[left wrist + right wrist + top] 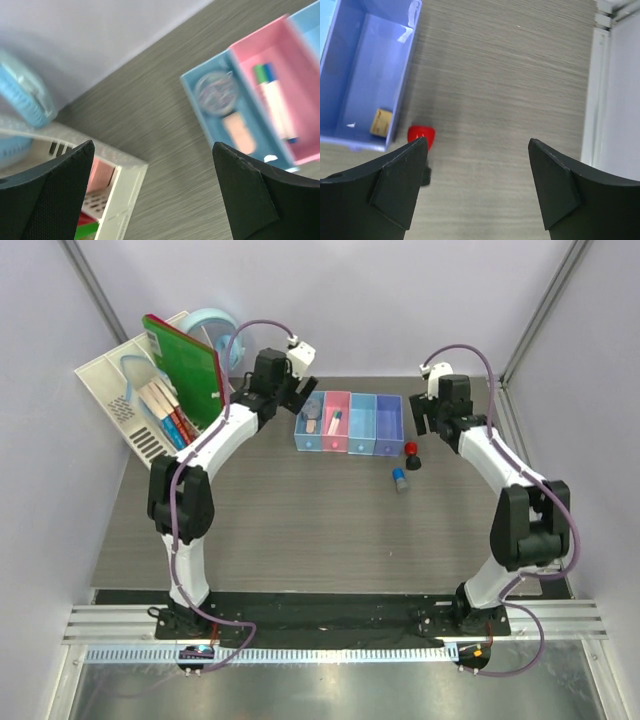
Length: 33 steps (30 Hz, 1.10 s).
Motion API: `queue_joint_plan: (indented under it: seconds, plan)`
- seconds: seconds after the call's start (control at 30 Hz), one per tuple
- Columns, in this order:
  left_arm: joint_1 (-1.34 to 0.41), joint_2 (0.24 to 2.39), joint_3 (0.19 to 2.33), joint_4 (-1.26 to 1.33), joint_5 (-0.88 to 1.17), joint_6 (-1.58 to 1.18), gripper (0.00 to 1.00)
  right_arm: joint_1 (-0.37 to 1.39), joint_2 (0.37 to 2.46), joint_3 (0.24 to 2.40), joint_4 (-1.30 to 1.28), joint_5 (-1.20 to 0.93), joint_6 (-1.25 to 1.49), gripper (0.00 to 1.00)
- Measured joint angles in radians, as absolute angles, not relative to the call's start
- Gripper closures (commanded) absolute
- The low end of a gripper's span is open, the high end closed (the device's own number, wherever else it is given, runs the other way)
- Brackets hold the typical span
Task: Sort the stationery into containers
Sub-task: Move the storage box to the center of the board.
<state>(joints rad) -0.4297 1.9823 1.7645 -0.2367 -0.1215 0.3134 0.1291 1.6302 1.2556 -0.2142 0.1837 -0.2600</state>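
The containers (pixel 350 423) are four joined bins in a row. In the left wrist view, the light-blue bin (pixel 200 107) holds a pink eraser (pixel 239 132) and a round clear item. Two white pens (pixel 272 100) lie in the pink bin (pixel 300 55). A tiny orange block (pixel 381 122) lies in the violet-blue bin (pixel 365 75). A red-and-black cylinder (pixel 412 454) (pixel 421 135) stands on the table just right of that bin. A blue-grey cylinder (pixel 400 479) lies nearer the front. My left gripper (pixel 300 392) (pixel 153 145) hangs open and empty left of the bins. My right gripper (pixel 426 420) (pixel 477 141) is open and empty, right of the red cylinder.
A white slotted organizer (pixel 125 400) (pixel 120 185) with a green book (pixel 185 365) stands at the back left. A pair of light-blue headphones sits behind it. The table's right edge and wall (pixel 605 100) are close to the right gripper.
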Motion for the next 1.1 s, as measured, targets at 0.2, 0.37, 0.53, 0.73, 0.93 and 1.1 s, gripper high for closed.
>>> queue_joint_plan:
  seconds: [0.2, 0.37, 0.53, 0.73, 0.93, 1.1]
  plan:
    - [-0.413, 2.040, 1.695, -0.257, -0.172, 0.345, 0.00, 0.158, 1.832, 1.408, -0.213, 0.174, -0.244, 0.14]
    - [-0.431, 2.112, 1.702, -0.271, -0.172, 0.347, 0.00, 0.200, 1.938, 1.486, -0.214, 0.175, -0.236, 0.14]
    - [-0.435, 2.140, 1.739, -0.289, -0.171, 0.347, 0.00, 0.231, 1.972, 1.506, -0.213, 0.176, -0.236, 0.14]
    - [-0.435, 2.150, 1.753, -0.290, -0.164, 0.344, 0.00, 0.248, 2.029, 1.536, -0.199, 0.181, -0.237, 0.14]
    - [-0.435, 2.157, 1.740, -0.286, -0.156, 0.343, 0.00, 0.281, 2.079, 1.536, -0.188, 0.204, -0.241, 0.14]
    - [-0.434, 2.151, 1.691, -0.267, -0.156, 0.341, 0.00, 0.335, 2.081, 1.536, -0.183, 0.232, -0.254, 0.14]
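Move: The left hand is high above the storage box's left compartment, whose middle is some 18 cm below, about 2 cm ahead and 5 cm to the right; the pink pen compartment is 7 cm farther right. From the right hand, the box's purple end compartment is about 7 cm ahead, 10 cm left and 14 cm down. The red-topped stamp lies 4 cm left and 1 cm back, the blue-capped bottle 7 cm left and 9 cm back, both about 15 cm below. Down by about 13 cm goes the left hand, nearly in place, tipping a little further downward, wide open, to bring its fingers either side of the box's left end wall. The right hand sweeps left some 11 cm and sinks about 10, first also reaching 6 cm forward, open over the purple end; its last stretch is level and leftward, seeming to push the box along. ##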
